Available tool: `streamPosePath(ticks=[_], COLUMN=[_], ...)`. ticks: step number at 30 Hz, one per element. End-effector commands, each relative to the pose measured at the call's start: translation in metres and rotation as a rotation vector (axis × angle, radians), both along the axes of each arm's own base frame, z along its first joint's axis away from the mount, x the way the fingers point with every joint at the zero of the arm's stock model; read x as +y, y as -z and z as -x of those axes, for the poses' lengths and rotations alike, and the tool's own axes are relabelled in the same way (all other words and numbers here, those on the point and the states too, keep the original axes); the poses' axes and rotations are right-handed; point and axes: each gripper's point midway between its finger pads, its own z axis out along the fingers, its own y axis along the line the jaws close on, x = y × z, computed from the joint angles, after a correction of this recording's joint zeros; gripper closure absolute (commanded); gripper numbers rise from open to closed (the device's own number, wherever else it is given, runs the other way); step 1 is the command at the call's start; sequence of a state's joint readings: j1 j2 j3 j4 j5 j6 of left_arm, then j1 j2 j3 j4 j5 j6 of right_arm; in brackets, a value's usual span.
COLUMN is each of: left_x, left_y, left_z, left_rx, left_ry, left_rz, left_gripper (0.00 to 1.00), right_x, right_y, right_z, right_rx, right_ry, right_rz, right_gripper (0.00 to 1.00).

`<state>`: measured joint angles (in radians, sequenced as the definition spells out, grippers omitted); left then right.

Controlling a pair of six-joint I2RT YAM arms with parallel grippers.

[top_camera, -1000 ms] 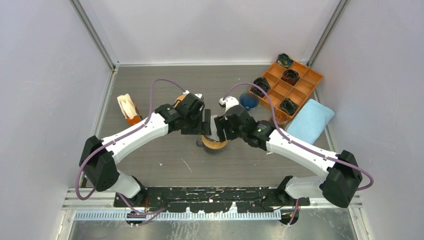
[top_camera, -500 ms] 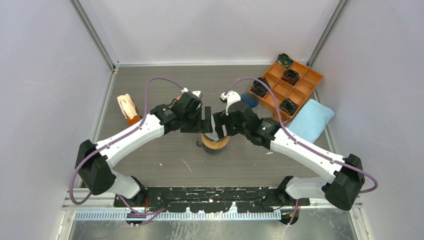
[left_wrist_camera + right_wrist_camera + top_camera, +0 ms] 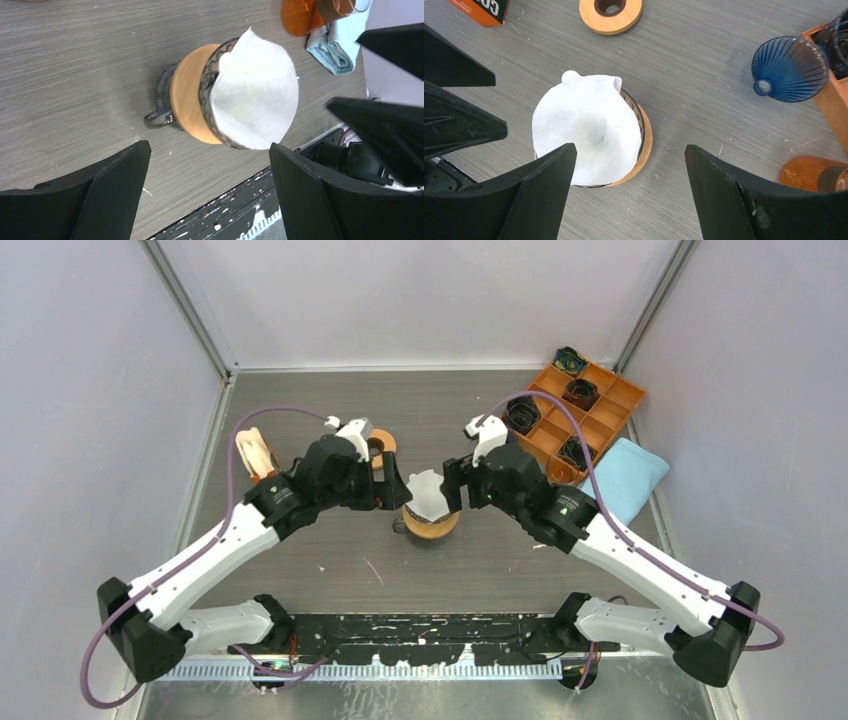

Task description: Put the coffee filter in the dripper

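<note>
The white paper coffee filter point(image 3: 428, 492) sits spread out in the dripper point(image 3: 432, 527), a dark ribbed cone with a wooden collar and a handle, at the table's middle. In the left wrist view the filter point(image 3: 255, 95) stands out of the dripper point(image 3: 192, 100) past its rim. My left gripper point(image 3: 385, 490) hovers just left of it, open and empty. My right gripper point(image 3: 455, 485) hovers just right of it, also open and empty. In the right wrist view the filter point(image 3: 584, 125) covers the dripper's mouth point(image 3: 644, 137) between and ahead of my wide-apart fingers point(image 3: 544, 185).
An orange compartment tray point(image 3: 575, 415) with dark drippers stands at the back right, a light blue cloth point(image 3: 620, 480) beside it. A blue glass dripper point(image 3: 789, 67) and an amber cup point(image 3: 809, 172) lie near the tray. A wooden ring point(image 3: 378, 448) and a filter stack point(image 3: 255, 455) are at the left.
Both grippers have drawn back and up from the dripper and opened wider. The filter, hidden between them before, now shows resting in the dripper.
</note>
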<state>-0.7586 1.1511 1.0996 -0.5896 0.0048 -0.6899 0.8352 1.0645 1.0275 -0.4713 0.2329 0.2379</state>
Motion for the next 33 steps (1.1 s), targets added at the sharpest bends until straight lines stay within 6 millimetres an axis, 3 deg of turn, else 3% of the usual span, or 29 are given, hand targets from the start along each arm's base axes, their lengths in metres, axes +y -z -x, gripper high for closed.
streamPosePath(ticks=[1, 8, 17, 21, 33], left_x=[0.009, 0.021, 0.019, 0.018, -0.005], left_y=[-0.004, 0.031, 0.074, 0.093, 0.121], left_z=[0.005, 0.019, 0.009, -0.004, -0.028], left_rx=[-0.072, -0.117, -0.231, -0.289, -0.343], left_ry=[0.014, 0.034, 0.054, 0.053, 0.208], left_rz=[0.058, 0.082, 0.09, 0.058, -0.006], left_gripper=[0.08, 0.08, 0.12, 0.19, 0.42], right_x=[-0.013, -0.027, -0.033, -0.032, -0.026], right_y=[-0.023, -0.021, -0.019, -0.015, -0.014], right_z=[-0.003, 0.006, 0.017, 0.019, 0.016], right_rx=[-0.101, -0.159, -0.208, -0.206, -0.206], right_ry=[0.031, 0.021, -0.01, -0.021, -0.043], right_rz=[-0.033, -0.036, -0.078, -0.082, -0.072], right_gripper=[0.14, 0.13, 0.13, 0.13, 0.13])
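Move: The carafe's handle is nearly straight below the left gripper, about 17 cm down, 2 cm ahead and 2 cm to the right. The carafe body stands some 5 cm to the right of the handle and 1 cm farther out. The dripper with the white filter sits on top of it, about 3 cm ahead of the left gripper, 7 cm to its right and 8 cm below. From the right gripper the handle is level in reach, about 12 cm left and 18 cm down. Swing the left gripper back and out to the left by 3 to 4 cm, clear of the filter's rim, while dropping it, then curve forward and slightly right to the carafe's handle, about 15 cm lower in all. Tilt its fingertips up some 10 degrees, turn a little clockwise and start narrowing the fingers. Draw the open right gripper about 4 cm right and back from the dripper. ##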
